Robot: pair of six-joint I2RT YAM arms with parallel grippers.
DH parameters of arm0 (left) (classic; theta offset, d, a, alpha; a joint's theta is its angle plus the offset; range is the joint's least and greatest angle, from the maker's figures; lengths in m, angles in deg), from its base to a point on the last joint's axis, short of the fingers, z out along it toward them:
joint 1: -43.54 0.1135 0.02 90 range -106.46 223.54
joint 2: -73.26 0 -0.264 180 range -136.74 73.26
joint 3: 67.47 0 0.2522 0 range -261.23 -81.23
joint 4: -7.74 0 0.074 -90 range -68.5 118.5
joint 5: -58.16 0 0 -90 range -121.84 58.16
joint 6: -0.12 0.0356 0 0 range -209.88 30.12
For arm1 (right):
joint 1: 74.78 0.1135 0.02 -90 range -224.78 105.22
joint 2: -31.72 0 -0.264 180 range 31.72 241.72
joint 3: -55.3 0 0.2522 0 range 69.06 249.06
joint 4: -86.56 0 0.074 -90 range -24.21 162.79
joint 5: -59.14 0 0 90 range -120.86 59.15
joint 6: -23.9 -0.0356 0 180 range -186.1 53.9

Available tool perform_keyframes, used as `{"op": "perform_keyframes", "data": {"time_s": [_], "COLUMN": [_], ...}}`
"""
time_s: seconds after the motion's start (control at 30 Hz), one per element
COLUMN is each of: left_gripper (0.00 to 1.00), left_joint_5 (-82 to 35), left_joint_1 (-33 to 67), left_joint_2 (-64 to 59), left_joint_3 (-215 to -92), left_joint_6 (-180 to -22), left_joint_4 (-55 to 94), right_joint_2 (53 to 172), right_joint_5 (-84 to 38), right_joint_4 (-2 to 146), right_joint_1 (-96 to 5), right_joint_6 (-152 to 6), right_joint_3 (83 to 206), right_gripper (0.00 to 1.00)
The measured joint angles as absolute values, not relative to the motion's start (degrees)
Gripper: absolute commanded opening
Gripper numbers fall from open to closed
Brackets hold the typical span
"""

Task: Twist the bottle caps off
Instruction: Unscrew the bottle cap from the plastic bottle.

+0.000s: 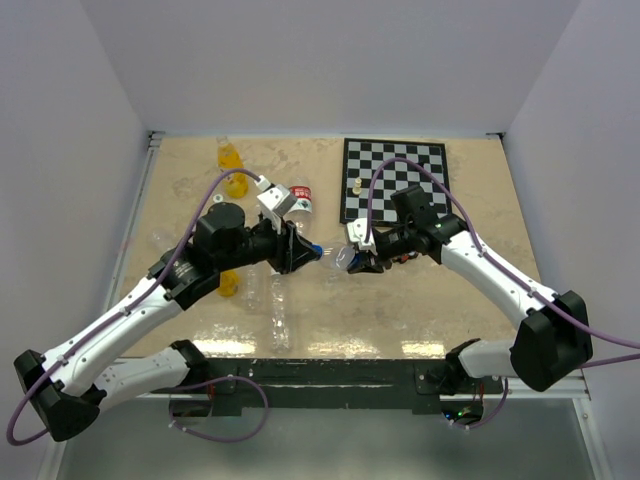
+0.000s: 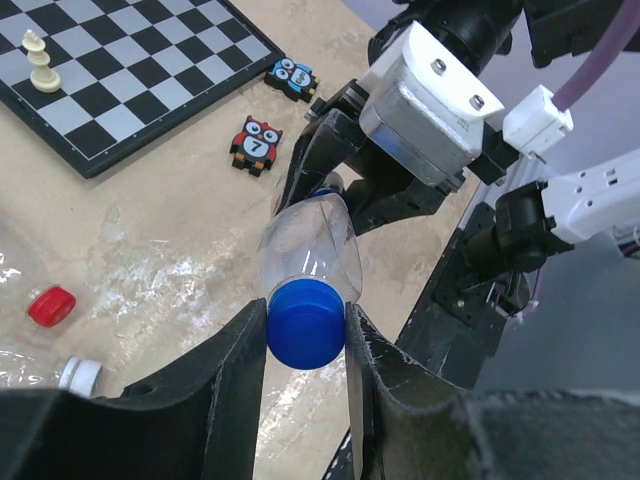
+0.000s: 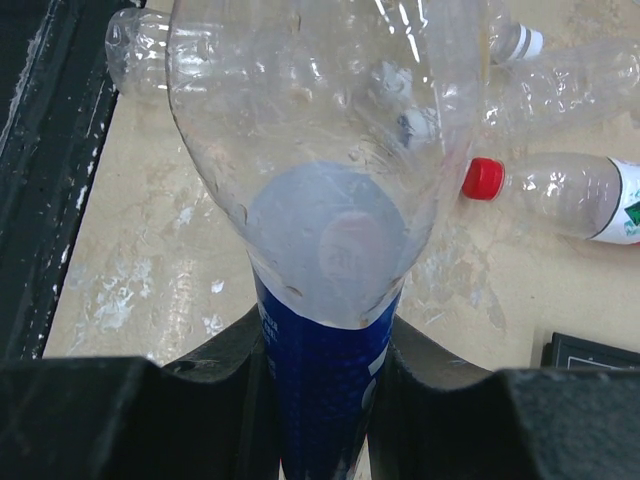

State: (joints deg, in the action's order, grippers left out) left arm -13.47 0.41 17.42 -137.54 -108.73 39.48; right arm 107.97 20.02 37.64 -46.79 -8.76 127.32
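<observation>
A clear bottle (image 1: 345, 257) with a blue label hangs in the air between my two arms, above the middle of the table. My right gripper (image 3: 325, 400) is shut on its labelled body (image 3: 320, 200), and its neck points to the left. On the neck sits a blue bottle cap (image 2: 306, 325), and my left gripper (image 2: 306, 338) is shut on it, one finger pressed to each side. From above, the cap (image 1: 317, 251) shows as a small blue spot at the left gripper (image 1: 305, 250), facing the right gripper (image 1: 362, 258).
Orange-yellow bottles stand at the back left (image 1: 230, 155) and by my left arm (image 1: 230, 283). A labelled bottle with a red cap (image 3: 483, 178) and clear bottles (image 3: 520, 42) lie on the table. A chessboard (image 1: 393, 180) carries a white piece (image 2: 39, 62); owl tiles (image 2: 255, 145) lie beside it.
</observation>
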Motion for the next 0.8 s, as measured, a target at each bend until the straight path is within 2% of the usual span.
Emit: {"op": "perform_keyframes", "data": {"time_s": [0.3, 0.37, 0.43, 0.5, 0.57, 0.63, 0.8], "left_gripper": [0.01, 0.22, 0.51, 0.73, 0.84, 0.90, 0.94], "left_joint_5": [-15.2, -15.2, -15.2, -15.0, -14.9, -15.0, -15.7], "left_joint_1": [0.4, 0.4, 0.3, 0.3, 0.4, 0.3, 0.4], "left_joint_2": [17.9, 17.9, 17.9, 17.9, 18.0, 18.3, 20.5], "left_joint_3": [-137.0, -137.0, -137.0, -137.0, -137.1, -137.4, -138.6], "left_joint_6": [-113.3, -113.1, -112.6, -111.6, -110.2, -108.8, -105.2], "left_joint_4": [38.6, 38.5, 38.5, 38.5, 38.9, 39.4, 40.9], "right_joint_2": [108.0, 108.0, 107.9, 108.0, 108.0, 107.9, 108.0], "right_joint_5": [20.0, 20.0, 20.0, 20.0, 19.7, 19.6, 19.6], "right_joint_4": [38.0, 38.0, 38.0, 38.0, 38.0, 38.0, 37.9], "right_joint_1": [-46.7, -46.7, -46.7, -46.7, -46.9, -47.1, -47.4], "right_joint_6": [-8.8, -8.8, -8.8, -8.8, -8.8, -8.8, -8.8], "right_joint_3": [127.6, 127.6, 127.6, 127.6, 127.6, 127.6, 127.6], "right_gripper": [0.00, 0.00, 0.00, 0.00, 0.00, 0.00, 0.00]}}
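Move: The blue cap sits right between the left fingertips, which already grip it. From the left hand, the red-capped bottle lies about 22 cm ahead, 5 cm left; the white-capped bottle roughly level, 11 cm left; the red owl toy some 13 cm ahead, 24 cm right; all about 25 cm below, on the table. From the right hand, holding the bottle, the cap is about 11 cm left and 7 cm above, neither ahead nor back. Keep the left gripper closed on the blue cap nearly in place, with only a last few degrees of wrist turn, then spread its fingers wide to let go of the cap. Back the open hand off about 2 cm, upward and somewhat to the left, away from the cap. Keep the right gripper clamped on the bottle, almost still. ##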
